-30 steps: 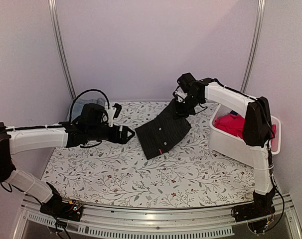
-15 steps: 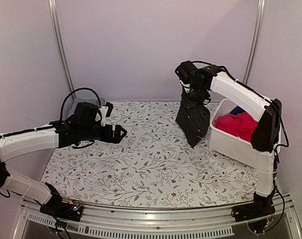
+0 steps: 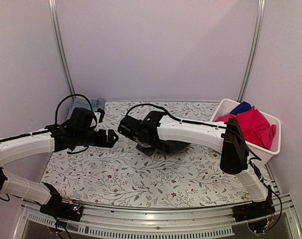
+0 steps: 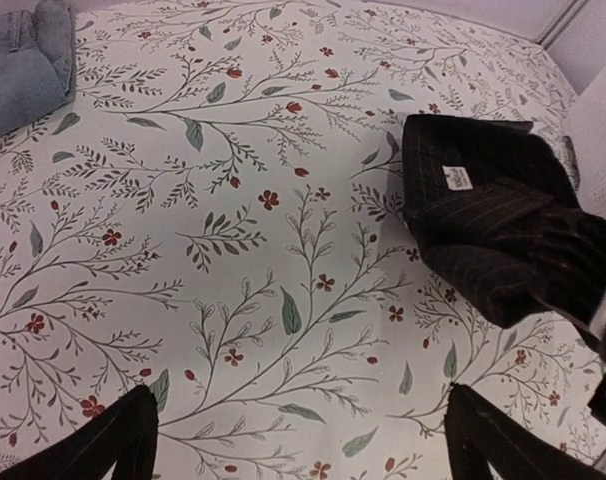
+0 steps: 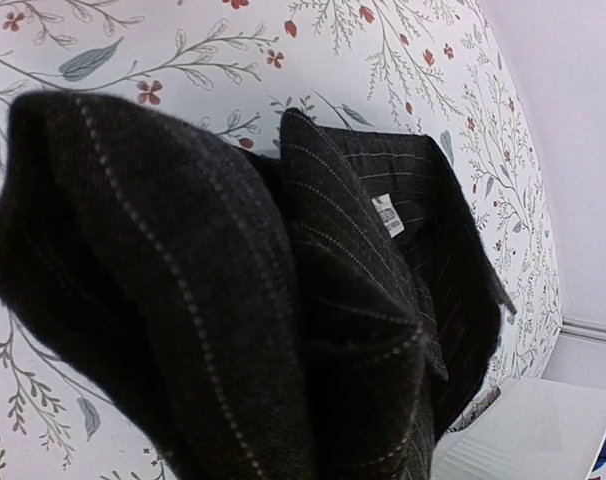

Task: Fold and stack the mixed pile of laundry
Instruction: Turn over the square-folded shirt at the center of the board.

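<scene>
The black pinstriped shirt lies bunched on the floral table cover under my right arm, which reaches across to the left. My right gripper is shut on this shirt. In the right wrist view the shirt fills about half the frame and hides the fingers. My left gripper hovers just left of it, open and holding nothing. In the left wrist view the left gripper is over bare cover, with the shirt to its right. A folded light blue denim piece lies at the back left.
A white plastic bin stands at the right edge, holding bright red-pink cloth and royal blue cloth. A corner of the bin shows in the right wrist view. Walls close the table on three sides.
My right arm swung the black shirt from beside the bin, lifted, leftward and down to the middle of the table. My left gripper drew back slightly to the left.
</scene>
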Robot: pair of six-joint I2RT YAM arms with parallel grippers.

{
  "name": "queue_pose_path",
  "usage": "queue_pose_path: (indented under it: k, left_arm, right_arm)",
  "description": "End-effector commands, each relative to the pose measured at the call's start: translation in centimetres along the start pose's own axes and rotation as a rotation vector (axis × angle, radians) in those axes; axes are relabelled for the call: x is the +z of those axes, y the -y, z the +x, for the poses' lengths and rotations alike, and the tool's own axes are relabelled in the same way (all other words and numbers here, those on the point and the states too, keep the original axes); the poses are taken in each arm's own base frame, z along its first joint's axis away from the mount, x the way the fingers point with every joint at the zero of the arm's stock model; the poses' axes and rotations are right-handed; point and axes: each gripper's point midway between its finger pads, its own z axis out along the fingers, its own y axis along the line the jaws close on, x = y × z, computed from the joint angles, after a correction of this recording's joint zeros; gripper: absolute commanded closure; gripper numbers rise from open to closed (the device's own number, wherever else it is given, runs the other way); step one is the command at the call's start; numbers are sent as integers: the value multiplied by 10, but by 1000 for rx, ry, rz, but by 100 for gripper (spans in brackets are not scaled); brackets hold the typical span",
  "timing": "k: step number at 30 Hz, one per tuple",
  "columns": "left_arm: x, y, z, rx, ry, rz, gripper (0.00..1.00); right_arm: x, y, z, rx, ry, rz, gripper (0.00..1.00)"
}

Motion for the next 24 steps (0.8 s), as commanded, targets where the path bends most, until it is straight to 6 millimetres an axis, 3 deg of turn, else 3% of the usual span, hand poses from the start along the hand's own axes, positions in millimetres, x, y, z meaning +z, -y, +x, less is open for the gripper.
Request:
queue_pose_path:
  k: [1, 8, 13, 17, 19, 22, 24]
  left_arm:
    - [-7, -19, 11, -76, -18, -59, 0]
    - [-23, -50, 21, -234, -29, -139, 0]
    - [-37, -56, 26, -385, -2, -75, 0]
    - [-37, -60, 31, -472, -19, -13, 0]
    - [-34, -62, 36, -518, -47, 13, 0]
    - [-33, -66, 36, -585, -75, 55, 0]
    - [-34, -62, 32, -611, -79, 107, 0]
  right_arm:
    - [-20, 9, -20, 58, 71, -37, 100]
    - [-4, -77, -14, -40, 48, -173, 100]
    - [16, -114, -8, -54, 26, -259, 100]
    - [9, -136, -21, -5, 65, -388, 100]
    - [-1, -152, -34, 23, 105, -497, 92]
    - [-30, -177, -54, 50, 175, -724, 66]
    - [-58, -177, -70, 81, 236, -858, 44]
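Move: The right hand already pinches the free edge of the square-folded shirt, whose body trails roughly 10 cm to this hand's right, 2 cm back and 8 cm below it. The bare board spot the edge is taken to lies about 8 cm back, 9 cm left and 10 cm below. The folded jeans lie some 18 cm ahead and 20 cm left. From the left hand that spot is some 6 cm back, 4 cm right and 13 cm below. Still gripping the shirt's edge, the right hand draws it back and left across the board, about 13 cm over the ground, sinking roughly 8 cm mid-way, then levels off low over the board while the wrist tips further down and the fingers begin to part. The left hand, empty and wide open, swings left some 8 cm and a little back, away from the shirt, turning counter-clockwise. ##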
